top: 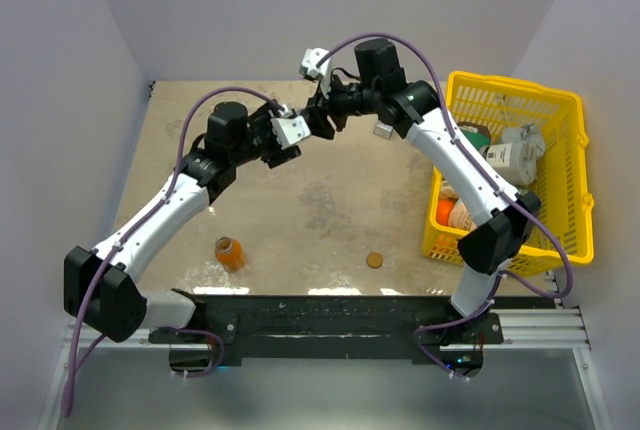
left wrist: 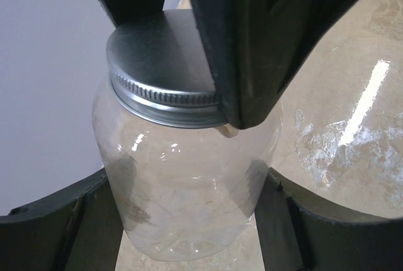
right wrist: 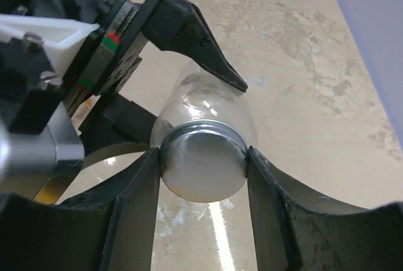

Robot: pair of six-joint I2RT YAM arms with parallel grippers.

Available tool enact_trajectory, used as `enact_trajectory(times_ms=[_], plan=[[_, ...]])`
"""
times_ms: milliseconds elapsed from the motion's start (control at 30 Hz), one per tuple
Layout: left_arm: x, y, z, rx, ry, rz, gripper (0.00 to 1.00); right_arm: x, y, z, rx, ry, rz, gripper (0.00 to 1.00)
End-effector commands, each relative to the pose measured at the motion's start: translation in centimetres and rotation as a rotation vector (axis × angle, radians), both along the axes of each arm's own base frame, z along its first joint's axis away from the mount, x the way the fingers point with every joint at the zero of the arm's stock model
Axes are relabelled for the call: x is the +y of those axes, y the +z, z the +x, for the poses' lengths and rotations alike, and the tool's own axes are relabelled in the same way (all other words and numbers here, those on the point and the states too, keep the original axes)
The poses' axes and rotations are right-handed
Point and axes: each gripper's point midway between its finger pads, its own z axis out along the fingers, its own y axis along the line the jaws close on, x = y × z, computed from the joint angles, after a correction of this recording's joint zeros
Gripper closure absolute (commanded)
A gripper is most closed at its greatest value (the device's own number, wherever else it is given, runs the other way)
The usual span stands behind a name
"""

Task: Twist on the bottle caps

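Note:
A clear bottle point(left wrist: 189, 208) hangs in the air above the table's far middle, with my left gripper point(left wrist: 189, 179) shut on its body. The bottle's silver-grey cap point(right wrist: 203, 164) sits on its neck, and my right gripper point(right wrist: 203, 156) is shut on the cap's rim, both fingers touching it. In the top view the left gripper point(top: 296, 133) and the right gripper point(top: 318, 118) meet tip to tip. An orange bottle point(top: 230, 253) stands uncapped near the front left. A brownish-orange cap point(top: 375, 261) lies flat at the front middle.
A yellow basket point(top: 570, 170) stands along the table's right side, holding a white container point(top: 512, 155) and other items. A small grey block point(top: 382, 131) lies beside the right arm. Grey walls close in the table at the back and both sides.

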Motion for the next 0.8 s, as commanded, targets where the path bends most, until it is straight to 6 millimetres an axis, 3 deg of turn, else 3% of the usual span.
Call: enact_trajectory(times_ms=[0,200,267,300,367,400,467,567,633,733,767], plan=[[-0.6,7.3,0.9,-0.193,0.07,-0.177,1.0,0.8,-0.4,0.0,0.247,-0.119,0.065,1.0],[0.3,6.7,1.8,-0.147,0.208,-0.249,1.0,0.6,-1.4,1.5,0.463,-0.271,0.089,1.0],[0.1,6.4,1.7,-0.116,0.211,-0.272,0.97,0.4,-1.7,1.7,0.457,-0.287,0.089,1.0],[0.1,6.3,1.7,-0.105,0.216,-0.285,0.7,0.3,-1.6,1.7,0.45,-0.291,0.087,1.0],[0.2,6.3,1.6,-0.084,0.232,-0.31,0.45,0.0,-1.9,1.9,0.438,-0.304,0.069,1.0],[0.3,6.1,1.7,-0.076,0.24,-0.313,0.21,-0.3,-1.8,2.1,0.414,-0.304,0.062,1.0],[0.7,5.6,1.6,-0.059,0.263,-0.301,0.01,-1.1,-1.6,2.5,0.381,-0.322,0.045,1.0],[1.7,4.3,1.5,-0.025,0.308,-0.255,0.0,-2.9,-1.7,3.4,0.333,-0.355,0.003,1.0],[2.3,2.2,0.7,0.044,0.327,-0.196,0.0,-4.2,-2.0,4.0,0.297,-0.382,-0.044,1.0],[3.5,0.1,-0.6,0.099,0.342,-0.159,0.0,-6.3,-3.5,5.2,0.238,-0.411,-0.129,1.0],[3.7,0.5,-1.3,0.089,0.33,-0.167,0.01,-7.0,-4.0,5.7,0.215,-0.436,-0.158,1.0]])
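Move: The left hand is closed round the bottle's body, its lid about 7 cm above that hand. The right hand pinches the lid from above, the bottle's middle some 6 cm below it, 1 cm ahead and 2 cm left. From the right hand and about 30 cm lower, the small white box is roughly 18 cm ahead and 21 cm right, the orange bottle some 13 cm back and 17 cm left. The left opens off the bottle; the right, still gripping its lid, carries it about 5 cm forward, right, down. ##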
